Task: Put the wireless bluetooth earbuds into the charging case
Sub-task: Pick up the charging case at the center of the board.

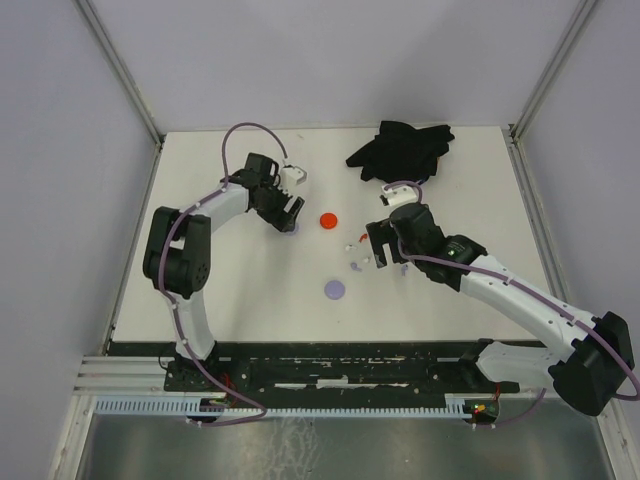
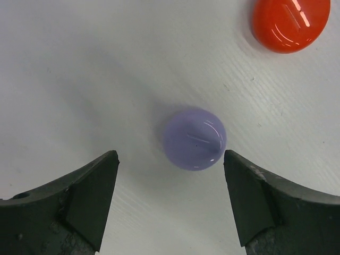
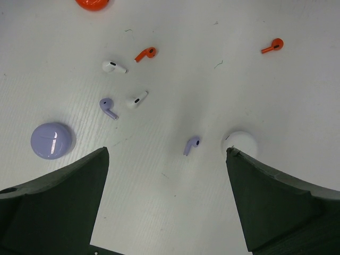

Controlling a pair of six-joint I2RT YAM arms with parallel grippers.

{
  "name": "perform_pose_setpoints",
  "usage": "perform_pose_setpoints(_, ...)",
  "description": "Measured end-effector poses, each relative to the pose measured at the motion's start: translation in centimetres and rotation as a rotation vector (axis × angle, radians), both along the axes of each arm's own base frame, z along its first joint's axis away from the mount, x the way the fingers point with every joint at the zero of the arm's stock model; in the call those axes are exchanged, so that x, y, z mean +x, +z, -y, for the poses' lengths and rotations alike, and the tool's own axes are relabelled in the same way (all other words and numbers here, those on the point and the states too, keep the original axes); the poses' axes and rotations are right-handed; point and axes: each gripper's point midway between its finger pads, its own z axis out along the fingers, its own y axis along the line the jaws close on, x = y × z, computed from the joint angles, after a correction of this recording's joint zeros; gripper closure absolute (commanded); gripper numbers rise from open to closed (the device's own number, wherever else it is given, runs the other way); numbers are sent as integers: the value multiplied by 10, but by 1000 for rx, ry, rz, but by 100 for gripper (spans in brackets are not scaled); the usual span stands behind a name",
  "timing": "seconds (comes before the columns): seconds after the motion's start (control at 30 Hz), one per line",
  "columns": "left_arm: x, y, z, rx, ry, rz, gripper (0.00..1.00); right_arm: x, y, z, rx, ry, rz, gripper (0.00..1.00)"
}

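A round lavender charging case (image 2: pixel 194 139) lies on the white table just ahead of my left gripper (image 2: pixel 170 156). That gripper is open; its right finger (image 2: pixel 255 196) is close beside the case and the left finger stands well off it. Several tiny earbuds lie scattered before my right gripper (image 3: pixel 167 151), which is open and empty. The nearest is a lavender earbud (image 3: pixel 192 145). Farther off are another lavender one (image 3: pixel 108 108), a white pair (image 3: pixel 137 99) and a red pair (image 3: pixel 145 53). A white round case (image 3: pixel 240 144) sits at its right fingertip.
A red round case (image 1: pixel 328 220) lies between the two grippers. A second lavender case (image 1: pixel 334 289) sits nearer the arm bases. A black cloth (image 1: pixel 400 148) is heaped at the back of the table. Grey walls close in the table on three sides.
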Motion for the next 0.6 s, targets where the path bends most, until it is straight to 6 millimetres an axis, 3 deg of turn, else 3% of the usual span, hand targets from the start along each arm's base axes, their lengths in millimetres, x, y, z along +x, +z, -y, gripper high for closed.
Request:
perform_pose_setpoints(0.47,-7,-22,6,13,-117,-54,32,-3,-3,-3,7,23,-19,0)
perform_pose_setpoints(0.6,-7,-22,8,14,-122,-53,44,-3,-4,-4,10,27,-24,0)
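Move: The lilac charging case sits just under the left hand's open fingers: about 1 cm back, 1 cm to the right and 3 cm below. The red case lies some 8 cm to the right of it and 1 cm farther out; the nearest white earbud is about 6 cm back and 13 cm right of the hand. A second lilac case is some 16 cm back, 10 cm right. From the right hand the aimed-at case is about 12 cm ahead, 17 cm left and 14 cm below. Down onto the lilac charging case goes the left hand, sinking about 2 cm while easing a little to the right and back to centre over the case, with a clockwise turn of some 5 to 10 degrees. The nearly wide-open fingers draw in to about two-thirds open, until their tips sit close against the case's two sides, though firm contact can't be seen. ##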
